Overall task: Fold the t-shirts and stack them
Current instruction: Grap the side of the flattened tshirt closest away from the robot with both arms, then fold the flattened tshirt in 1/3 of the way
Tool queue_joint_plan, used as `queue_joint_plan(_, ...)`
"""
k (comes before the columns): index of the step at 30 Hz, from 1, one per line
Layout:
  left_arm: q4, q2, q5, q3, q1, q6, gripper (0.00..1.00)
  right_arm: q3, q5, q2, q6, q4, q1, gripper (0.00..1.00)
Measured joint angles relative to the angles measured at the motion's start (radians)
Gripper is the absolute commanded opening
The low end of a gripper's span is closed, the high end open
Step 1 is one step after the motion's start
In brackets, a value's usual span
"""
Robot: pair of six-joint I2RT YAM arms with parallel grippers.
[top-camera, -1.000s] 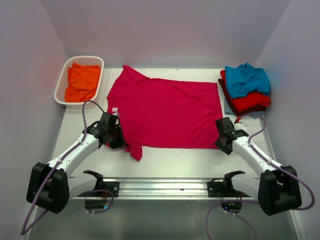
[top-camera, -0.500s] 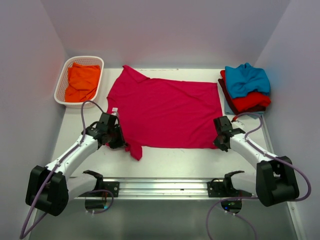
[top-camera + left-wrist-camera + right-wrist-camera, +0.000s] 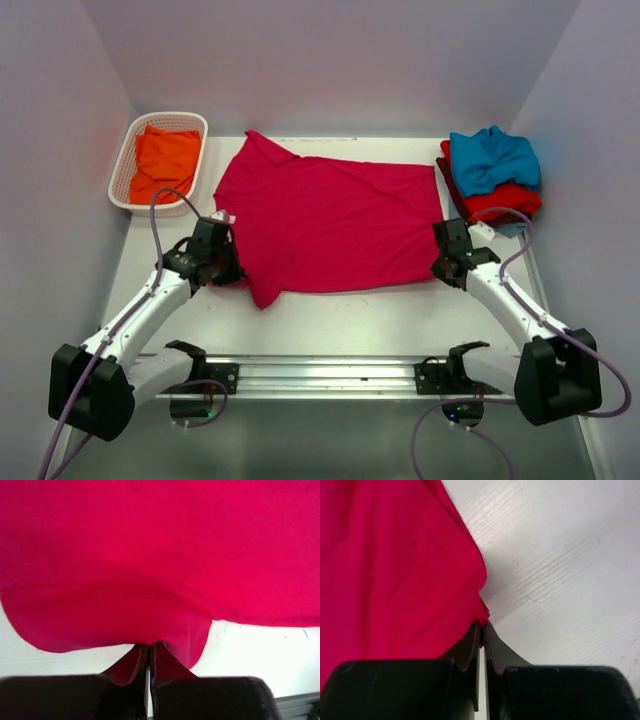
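Observation:
A crimson-pink t-shirt (image 3: 330, 225) lies spread across the middle of the table. My left gripper (image 3: 228, 270) is shut on the crimson-pink t-shirt (image 3: 150, 555) at its near left edge, the cloth bunched between the jaws (image 3: 148, 647). On the other side my right gripper (image 3: 440, 268) is shut on the same t-shirt (image 3: 395, 570) at its near right corner, pinching the hem (image 3: 482, 625). A teal-blue t-shirt (image 3: 492, 158) tops a stack at the back right, over a red t-shirt (image 3: 500, 203) and a maroon one (image 3: 446, 180). An orange t-shirt (image 3: 165, 162) lies in the basket.
The white lattice basket (image 3: 125, 160) stands at the back left against the wall. A metal rail (image 3: 320, 375) runs along the near edge between the arm bases. Walls close in the table on three sides.
The right gripper closed on the shirt's near right corner. Both grippers have moved away from the bases, carrying the near edge with them, so the shirt's near hem now lies further back.

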Motion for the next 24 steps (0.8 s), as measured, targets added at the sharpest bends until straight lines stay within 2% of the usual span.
queue_joint_plan(8,0.071,0.127,-0.066,0.028,0.051,0.027,0.00,0.130,0.032,0.209,-0.072,0.072,-0.035,0.00)
queue_joint_plan(16,0.148,0.243,-0.098,0.190,0.105,0.036,0.00,0.266,0.043,0.389,-0.117,0.134,-0.074,0.00)
queue_joint_plan(24,0.188,0.357,-0.112,0.305,0.113,0.046,0.00,0.393,0.043,0.497,-0.138,0.151,-0.084,0.00)
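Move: Both hands already hold the t-shirt's near edge, raised some 6 to 8 cm off the table. The t-shirt's far edge lies about 33 cm ahead of the left hand and 4 cm to its right, with the laundry basket some 29 cm ahead and 18 cm left. From the right hand, that far edge is about 29 cm straight ahead, and the folded stack about 26 cm ahead and 14 cm right. Both shut grippers keep their pinch and carry the t-shirt's near edge about 13 cm forward, towards its far edge. ##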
